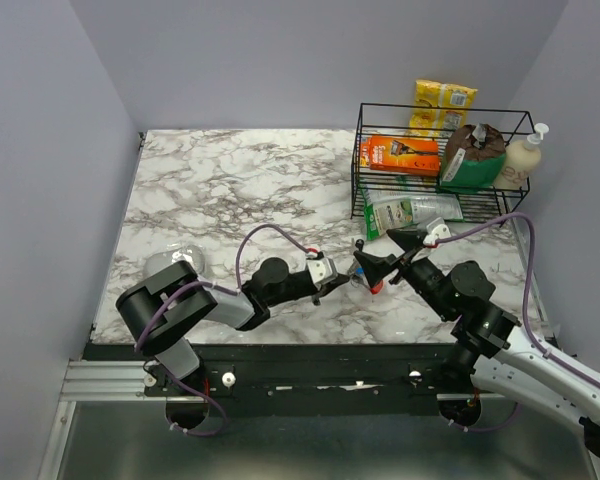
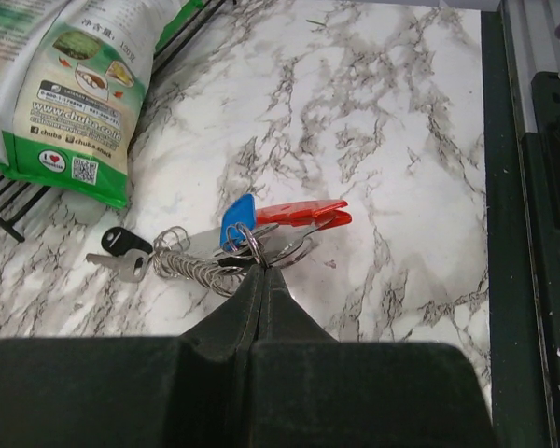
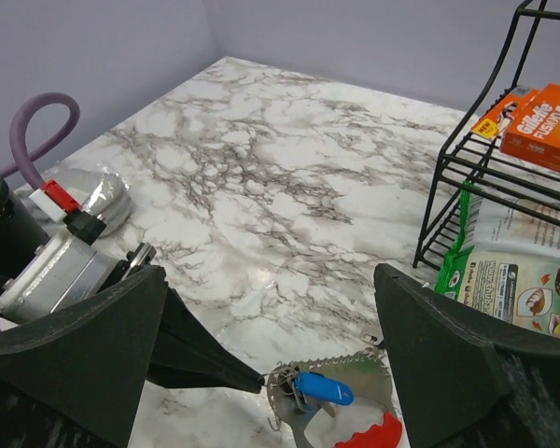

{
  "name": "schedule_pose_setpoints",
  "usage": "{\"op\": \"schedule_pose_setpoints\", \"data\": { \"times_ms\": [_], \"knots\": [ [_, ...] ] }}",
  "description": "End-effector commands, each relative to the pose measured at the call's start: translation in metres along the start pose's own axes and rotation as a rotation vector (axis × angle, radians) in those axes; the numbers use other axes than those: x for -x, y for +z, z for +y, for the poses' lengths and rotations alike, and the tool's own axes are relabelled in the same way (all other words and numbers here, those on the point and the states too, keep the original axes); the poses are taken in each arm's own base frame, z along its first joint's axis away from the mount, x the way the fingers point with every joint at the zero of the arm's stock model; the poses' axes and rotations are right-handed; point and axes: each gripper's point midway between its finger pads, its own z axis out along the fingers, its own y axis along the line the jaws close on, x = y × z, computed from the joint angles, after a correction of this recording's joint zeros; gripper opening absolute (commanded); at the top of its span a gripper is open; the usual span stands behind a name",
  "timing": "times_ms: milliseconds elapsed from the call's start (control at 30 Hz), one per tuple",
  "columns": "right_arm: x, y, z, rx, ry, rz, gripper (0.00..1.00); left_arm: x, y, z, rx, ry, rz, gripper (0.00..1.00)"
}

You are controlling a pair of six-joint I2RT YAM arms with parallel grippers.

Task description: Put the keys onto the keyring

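Note:
The keys point(image 2: 131, 254) lie in one bunch on the marble. One has a blue head point(image 2: 238, 220) and another a dark head, and thin wire rings point(image 2: 189, 267) are strung among them. The red keyring point(image 2: 304, 215) lies against the blue head on its right. My left gripper point(image 2: 262, 268) is shut, its tips pinching a thin metal ring of the bunch. My right gripper point(image 3: 269, 313) stands open above the bunch, with the blue key point(image 3: 323, 388) and red keyring point(image 3: 370, 435) between its fingers point(image 3: 84, 341). From above, the two grippers meet at the bunch point(image 1: 364, 277).
A black wire rack point(image 1: 362, 170) at the back right holds an orange box point(image 1: 400, 153) and green bags point(image 1: 410, 212). A soap bottle point(image 1: 526, 156) stands in it, at the right end. A silvery round object point(image 1: 176, 263) lies front left. The table's dark front edge point(image 2: 500, 233) is near.

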Motion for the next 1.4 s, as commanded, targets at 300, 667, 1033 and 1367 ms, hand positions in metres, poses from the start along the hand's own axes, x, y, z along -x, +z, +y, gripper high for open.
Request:
{"op": "schedule_pose_setpoints", "data": {
  "times_ms": [300, 667, 1033, 1367],
  "knots": [
    [-0.008, 0.003, 0.000, -0.008, 0.014, 0.024, 1.00, -0.008, -0.009, -0.002, 0.054, 0.003, 0.003, 0.00],
    [-0.011, 0.005, 0.002, 0.000, 0.025, 0.037, 1.00, -0.030, -0.022, -0.011, 0.062, 0.023, 0.081, 0.00],
    [-0.021, 0.009, 0.003, -0.001, 0.029, 0.067, 1.00, -0.053, -0.032, -0.019, 0.064, 0.073, 0.186, 0.00],
    [-0.036, 0.009, 0.002, -0.004, 0.024, 0.109, 1.00, -0.081, -0.047, -0.035, 0.059, 0.106, 0.293, 0.00]
  ]
}}
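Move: Under the shut left fingers, about 9 cm down, lies the bare table spot for the red-handled keyring, its middle 1 cm ahead and 2 cm to the right; the already held keyring hangs 2 cm ahead, 4 cm right and 3 cm below. The green snack bag is roughly 22 cm ahead, 18 cm right and 6 cm below. From the open right hand, the spot is 1 cm back, 2 cm left and some 24 cm down. Lowering the keyring towards the table, the left hand sinks about 8 cm while drawing back and left some 4 cm each way, slowly at first and quicker at the end. Its right-pointing fingers tip down roughly 15 degrees and keep their pinch on the small rings by the blue tag. The right hand, wide open and empty, eases down 2 cm above the keyring. ##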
